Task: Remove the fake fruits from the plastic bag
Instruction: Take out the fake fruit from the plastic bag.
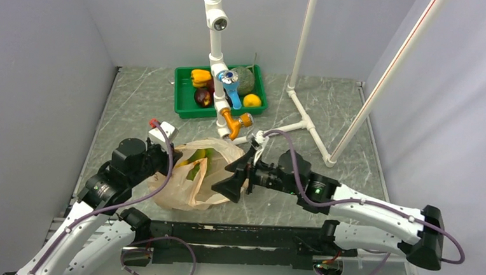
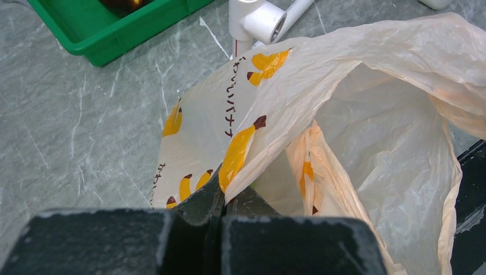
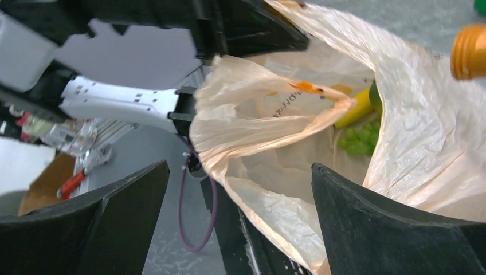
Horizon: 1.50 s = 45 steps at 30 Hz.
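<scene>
The plastic bag (image 1: 183,188) lies crumpled between my two arms, its mouth facing right. My left gripper (image 2: 223,192) is shut on a fold of the bag's rim (image 2: 269,132), holding it up. My right gripper (image 3: 239,166) is open at the bag's mouth, one finger on each side of the lower lip, touching nothing. Deep inside the bag (image 3: 424,149) sit a green bunch (image 3: 358,140) and a yellow piece (image 3: 355,109), both fake fruits. From above they show as green and yellow (image 1: 197,163) in the opening, with my right gripper (image 1: 225,178) just to their right.
A green tray (image 1: 182,105) at the back holds a maroon fruit (image 1: 203,97), an orange-yellow one (image 1: 251,100), a netted melon (image 1: 244,80) and a yellow pepper (image 1: 200,77). A white pipe frame (image 1: 305,119) with an orange fitting (image 1: 232,121) stands just behind the bag.
</scene>
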Each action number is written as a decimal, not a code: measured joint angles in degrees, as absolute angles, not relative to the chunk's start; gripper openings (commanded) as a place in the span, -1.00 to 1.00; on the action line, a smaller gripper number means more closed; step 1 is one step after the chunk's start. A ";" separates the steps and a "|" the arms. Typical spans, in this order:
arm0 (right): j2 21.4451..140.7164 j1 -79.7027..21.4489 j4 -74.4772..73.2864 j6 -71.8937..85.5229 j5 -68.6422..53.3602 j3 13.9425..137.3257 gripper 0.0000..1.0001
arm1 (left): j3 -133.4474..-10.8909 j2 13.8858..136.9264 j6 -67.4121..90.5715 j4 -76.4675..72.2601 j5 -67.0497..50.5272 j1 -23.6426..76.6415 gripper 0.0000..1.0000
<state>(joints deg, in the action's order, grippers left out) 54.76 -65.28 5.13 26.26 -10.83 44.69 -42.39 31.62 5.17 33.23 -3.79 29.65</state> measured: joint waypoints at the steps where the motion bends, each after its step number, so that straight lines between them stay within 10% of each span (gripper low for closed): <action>1: 55.92 -65.67 5.65 27.83 -9.34 44.51 0.91 | -42.37 31.57 5.17 33.17 -3.84 29.65 -1.00; 20: 80.20 -66.65 23.40 41.04 -4.93 48.05 0.77 | -42.06 30.94 5.17 31.86 -5.34 29.98 -1.00; 28: 81.95 -66.61 29.87 38.92 -12.53 48.14 0.13 | -42.06 30.94 5.17 31.86 -5.32 30.44 -1.00; 37: 78.30 -73.67 22.59 23.92 -6.44 49.12 -0.98 | -43.55 31.83 9.78 34.50 -3.07 30.55 0.35; 41: 76.95 -74.52 19.55 15.94 -2.72 50.63 -1.00 | -50.00 33.12 16.91 43.11 -0.05 30.57 0.98; 45: 77.12 -76.07 17.26 7.70 -0.97 53.49 -1.00 | -57.47 30.00 23.59 51.11 1.48 30.57 0.99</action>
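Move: From the right hand, the bag's crumpled rim flap is about 9 cm to the left, level fore and aft and roughly 5 cm lower. The rim corner in the left gripper lies some 14 cm left and 6 cm ahead of the right hand, at nearly its height; the grapes are in the bag about 12 cm left, 2 cm ahead and 19 cm below. From the left hand, the flap is about 6 cm right, 5 cm back and slightly lower. Bring the open right gripper left about 10 cm into the bag mouth, dipping forward and down, then easing up and back, and pinch the rim flap shut, rolling the wrist some 30 degrees as you close. Keep the left gripper on its corner until the right is nearly shut, then open it wide and draw it up, back and slightly left, off the rim. ##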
